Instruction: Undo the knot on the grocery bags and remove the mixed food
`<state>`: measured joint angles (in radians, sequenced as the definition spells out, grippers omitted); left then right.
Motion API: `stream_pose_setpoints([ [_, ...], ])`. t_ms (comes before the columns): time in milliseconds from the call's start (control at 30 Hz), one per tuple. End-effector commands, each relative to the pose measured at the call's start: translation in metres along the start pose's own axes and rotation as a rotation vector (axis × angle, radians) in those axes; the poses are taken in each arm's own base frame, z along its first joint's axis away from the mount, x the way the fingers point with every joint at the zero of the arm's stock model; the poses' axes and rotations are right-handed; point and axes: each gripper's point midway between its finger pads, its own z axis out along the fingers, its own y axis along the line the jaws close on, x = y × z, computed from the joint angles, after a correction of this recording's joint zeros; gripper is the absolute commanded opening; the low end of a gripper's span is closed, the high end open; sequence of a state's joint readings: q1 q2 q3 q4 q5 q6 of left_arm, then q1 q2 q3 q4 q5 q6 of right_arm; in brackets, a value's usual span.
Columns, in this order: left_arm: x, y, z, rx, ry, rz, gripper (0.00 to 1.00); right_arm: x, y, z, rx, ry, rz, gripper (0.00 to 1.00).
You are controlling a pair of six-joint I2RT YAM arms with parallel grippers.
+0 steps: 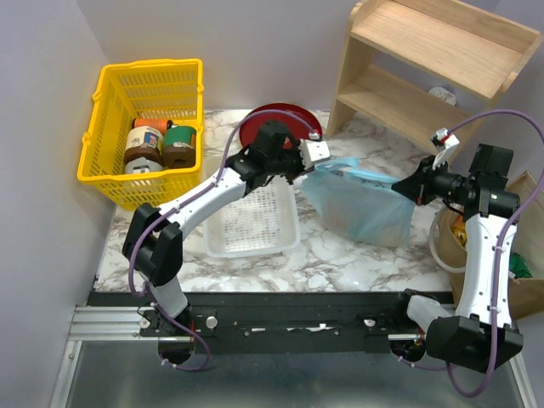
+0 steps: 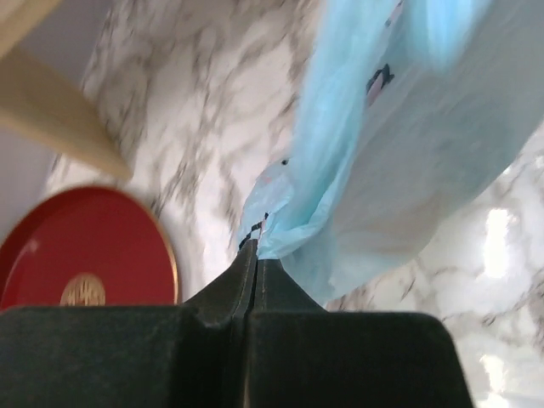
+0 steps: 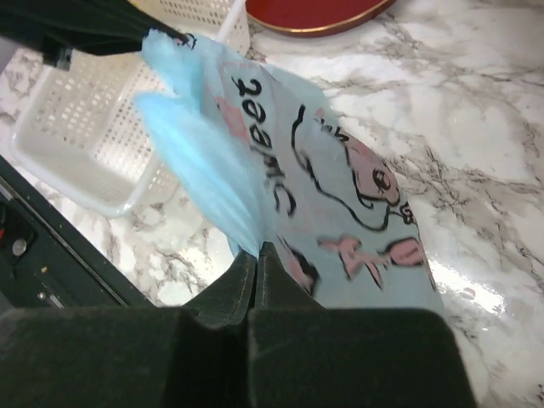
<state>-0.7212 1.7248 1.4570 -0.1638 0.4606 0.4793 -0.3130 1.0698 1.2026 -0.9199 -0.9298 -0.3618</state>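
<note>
The light-blue plastic bag (image 1: 361,208) hangs stretched between my two grippers above the marble table. My left gripper (image 1: 309,168) is shut on its left top corner, and the film bunches out of the tips (image 2: 255,252). The bag's right top corner is pinched in my shut right gripper (image 1: 401,189), just above the dark and pink print (image 3: 259,253). The bag looks empty, and I cannot make out a knot. The brown paper bag (image 1: 531,293) stands at the right edge, behind my right arm, with something yellow-orange (image 1: 460,231) and something green (image 1: 518,266) inside.
A white mesh basket (image 1: 255,223) lies left of the blue bag, with a red plate (image 1: 285,119) behind it. Far left stands a yellow basket (image 1: 102,127) holding jars (image 1: 161,144). A wooden shelf (image 1: 425,68) fills the back right.
</note>
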Motion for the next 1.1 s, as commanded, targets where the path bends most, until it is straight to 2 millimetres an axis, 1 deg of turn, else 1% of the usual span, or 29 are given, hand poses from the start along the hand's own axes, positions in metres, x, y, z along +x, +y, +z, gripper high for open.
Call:
stream_pose_setpoints([
  [0,0.083,0.005,-0.033,-0.003,0.231,-0.09,0.0,-0.015,-0.008,-0.019,0.112,-0.043,0.014,0.02],
  [33,0.09,-0.001,-0.033,0.016,0.247,-0.092,0.0,-0.021,-0.007,-0.021,0.119,-0.058,0.026,0.02],
  [133,0.103,-0.009,-0.033,0.03,0.266,-0.112,0.0,-0.036,-0.004,-0.025,0.115,-0.108,0.005,0.02],
  [200,0.097,-0.01,-0.034,0.028,0.243,-0.111,0.0,-0.036,-0.009,-0.025,0.143,-0.107,0.019,0.02],
  [233,0.093,-0.011,-0.034,0.03,0.229,-0.132,0.0,-0.033,-0.012,-0.025,0.154,-0.1,0.02,0.04],
  [267,0.085,-0.009,-0.035,0.023,0.208,-0.134,0.0,-0.025,-0.014,-0.023,0.163,-0.079,0.031,0.13],
  [300,0.078,-0.009,-0.036,0.025,0.191,-0.139,0.11,-0.022,-0.014,-0.023,0.157,-0.068,0.026,0.26],
  [333,0.069,-0.009,-0.037,0.03,0.169,-0.146,0.23,-0.018,-0.013,-0.022,0.146,-0.056,-0.002,0.42],
  [367,0.056,-0.011,-0.043,0.041,0.132,-0.135,0.33,-0.016,-0.005,-0.023,0.112,-0.047,0.004,0.47],
  [400,0.048,-0.014,-0.047,0.057,0.114,-0.132,0.49,-0.017,0.0,-0.024,0.09,-0.048,-0.008,0.52],
  [433,0.039,-0.015,-0.052,0.065,0.095,-0.128,0.56,-0.02,0.005,-0.026,0.069,-0.051,-0.052,0.59],
  [467,0.02,-0.019,-0.063,0.073,0.05,-0.122,0.63,-0.021,0.016,-0.027,0.026,-0.054,-0.061,0.6],
  [500,0.012,-0.021,-0.068,0.079,0.027,-0.119,0.76,-0.026,0.02,-0.03,0.021,-0.062,-0.092,0.63],
  [533,0.009,-0.027,-0.073,0.093,0.015,-0.12,0.8,-0.028,0.021,-0.032,0.023,-0.067,-0.137,0.66],
  [567,-0.004,-0.032,-0.084,0.101,-0.018,-0.109,0.82,-0.027,0.024,-0.033,0.022,-0.058,-0.158,0.68],
  [600,-0.011,-0.038,-0.089,0.124,-0.038,-0.112,0.86,-0.028,0.024,-0.034,0.027,-0.053,-0.186,0.69],
  [633,-0.012,-0.046,-0.093,0.151,-0.04,-0.131,0.87,-0.027,0.022,-0.035,0.031,-0.043,-0.23,0.69],
  [667,-0.017,-0.05,-0.096,0.167,-0.052,-0.14,0.88,-0.023,0.024,-0.033,0.018,-0.025,-0.243,0.69],
  [733,-0.026,-0.068,-0.098,0.237,-0.071,-0.172,0.97,-0.019,0.022,-0.032,0.025,-0.005,-0.286,0.71],
  [800,-0.033,-0.082,-0.098,0.291,-0.089,-0.164,0.99,-0.018,0.02,-0.029,0.027,0.012,-0.304,0.71],
  [833,-0.036,-0.09,-0.097,0.315,-0.093,-0.153,0.99,-0.018,0.02,-0.027,0.019,0.017,-0.334,0.74],
  [867,-0.037,-0.09,-0.097,0.307,-0.093,-0.138,0.99,-0.018,0.028,-0.025,-0.007,0.027,-0.364,0.75],
  [900,-0.036,-0.09,-0.095,0.295,-0.091,-0.127,0.99,-0.017,0.027,-0.024,0.004,0.042,-0.393,0.75],
  [933,-0.035,-0.083,-0.092,0.252,-0.087,-0.103,0.99,-0.017,0.029,-0.022,0.01,0.048,-0.418,0.76],
  [967,-0.035,-0.086,-0.084,0.249,-0.078,-0.091,0.99,-0.018,0.024,-0.016,0.024,0.043,-0.441,0.76],
  [1033,-0.041,-0.081,-0.072,0.208,-0.083,-0.047,0.98,-0.019,0.021,-0.009,0.071,0.043,-0.474,0.75],
  [1067,-0.034,-0.077,-0.058,0.169,-0.043,-0.027,0.97,-0.031,0.013,-0.003,0.116,0.001,-0.466,0.73],
])
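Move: Both hands still pinch opposite ends of the blue grocery bag. Its middle is about 17 cm right, 3 cm back and 11 cm below the left hand, and some 11 cm left, 2 cm back and 13 cm below the right. From the left hand, the white basket is roughly 14 cm left and 4 cm back, the red plate 18 cm ahead and 5 cm left, both about 20 cm below. Left hand dips left, both hands unpinch the bag, then the left draws back about 10 cm and rises. ##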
